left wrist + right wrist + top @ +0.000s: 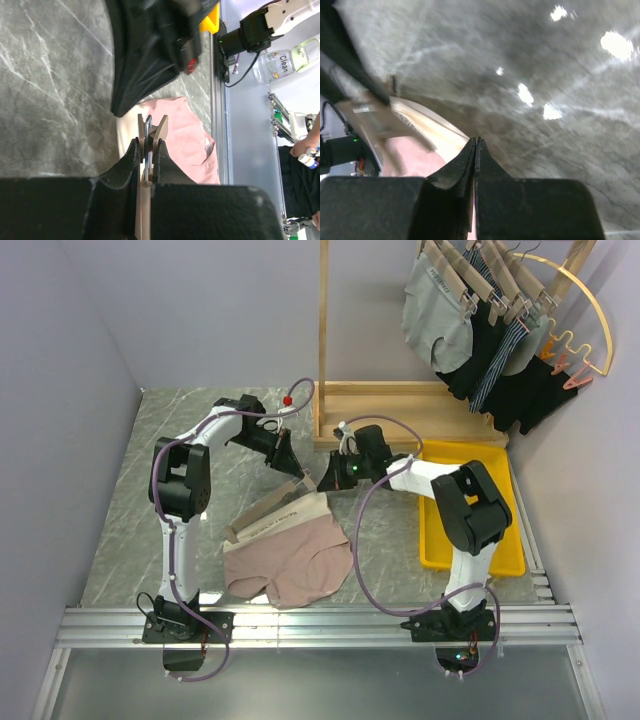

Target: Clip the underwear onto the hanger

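Observation:
The underwear, mauve with a cream waistband, lies on the grey marble table between the two arms. The hanger, a slim light-wood bar, slants along the waistband's back edge. My left gripper is shut on the wooden clip at the bar's far end, and the left wrist view shows the pink underwear just beyond it. My right gripper hovers close beside that clip, shut on the waistband's corner. In the right wrist view its closed tips hold the waistband edge, with the hanger blurred at left.
A yellow tray sits beneath the right arm. Behind it stands a wooden rack on a wooden base, hung with grey, black and striped garments and a gold wire arch. Walls close both sides.

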Tool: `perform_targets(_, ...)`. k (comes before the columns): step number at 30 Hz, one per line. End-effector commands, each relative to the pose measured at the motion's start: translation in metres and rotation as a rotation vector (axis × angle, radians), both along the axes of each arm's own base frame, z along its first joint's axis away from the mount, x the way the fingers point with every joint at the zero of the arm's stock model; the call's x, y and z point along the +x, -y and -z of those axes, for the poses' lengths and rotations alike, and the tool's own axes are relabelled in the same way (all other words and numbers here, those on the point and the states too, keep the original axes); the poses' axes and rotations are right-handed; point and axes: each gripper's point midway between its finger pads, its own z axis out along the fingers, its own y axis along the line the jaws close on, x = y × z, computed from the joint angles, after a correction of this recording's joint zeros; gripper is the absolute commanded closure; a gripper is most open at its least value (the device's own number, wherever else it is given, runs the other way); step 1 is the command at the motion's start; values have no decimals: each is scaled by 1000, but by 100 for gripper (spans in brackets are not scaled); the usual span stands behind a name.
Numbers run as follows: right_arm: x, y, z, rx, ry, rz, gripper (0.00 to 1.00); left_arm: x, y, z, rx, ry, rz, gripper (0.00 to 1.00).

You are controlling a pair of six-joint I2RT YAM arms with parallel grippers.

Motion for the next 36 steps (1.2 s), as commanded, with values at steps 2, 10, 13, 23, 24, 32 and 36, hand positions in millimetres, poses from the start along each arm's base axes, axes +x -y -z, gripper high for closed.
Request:
perform_targets(2, 14, -5, -48, 96, 152, -6, 100, 5, 1, -11, -5, 74, -2, 100)
perform_targets(10, 9, -6, -62, 137, 197, -27, 100, 10, 1, -7, 8, 74, -15, 100)
perform_targets(13, 7, -5, -66, 143, 206, -34, 100, 11, 1, -6, 11, 75, -16, 100)
perform_targets(23, 7, -7, -78, 168, 240, -44, 100, 8, 0, -1, 15, 59, -9, 100)
perform_targets(24, 8, -8, -80, 169, 244, -45, 100, 7, 0, -1, 15, 53, -7, 100)
perform_targets(32, 9, -10, -90, 189, 269, -52, 100, 6, 1, 0, 15, 48, 0, 100)
perform_targets(36, 11, -11, -94, 193, 280, -54, 100, 4, 2, 0, 9, 47, 11, 100)
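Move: The right hand already pinches the near-right corner of the waistband; the clip's open jaws are about 5 cm above it, roughly 2 cm to its left and 1 cm ahead. From the right hand, the hanger's other clip is some 21 cm left, 10 cm back and 3 cm up, and the underwear's body lies about 8 cm left, 16 cm back and 5 cm below. From the left hand, which squeezes the near clip open, the held waistband corner is about 5 cm to the right, 3 cm back and 7 cm down. Keeping its fingers shut on the waistband corner, the right hand goes on lifting it almost straight up, about 5 cm, fast at first and then creeping, with a slight drift left and the wrist tipping the fingertips up some 10 degrees, towards the open jaws of the near clip. The left hand keeps the hanger in its grip with that clip squeezed open, sinking and easing forward by less than a centimetre to meet the cloth. ##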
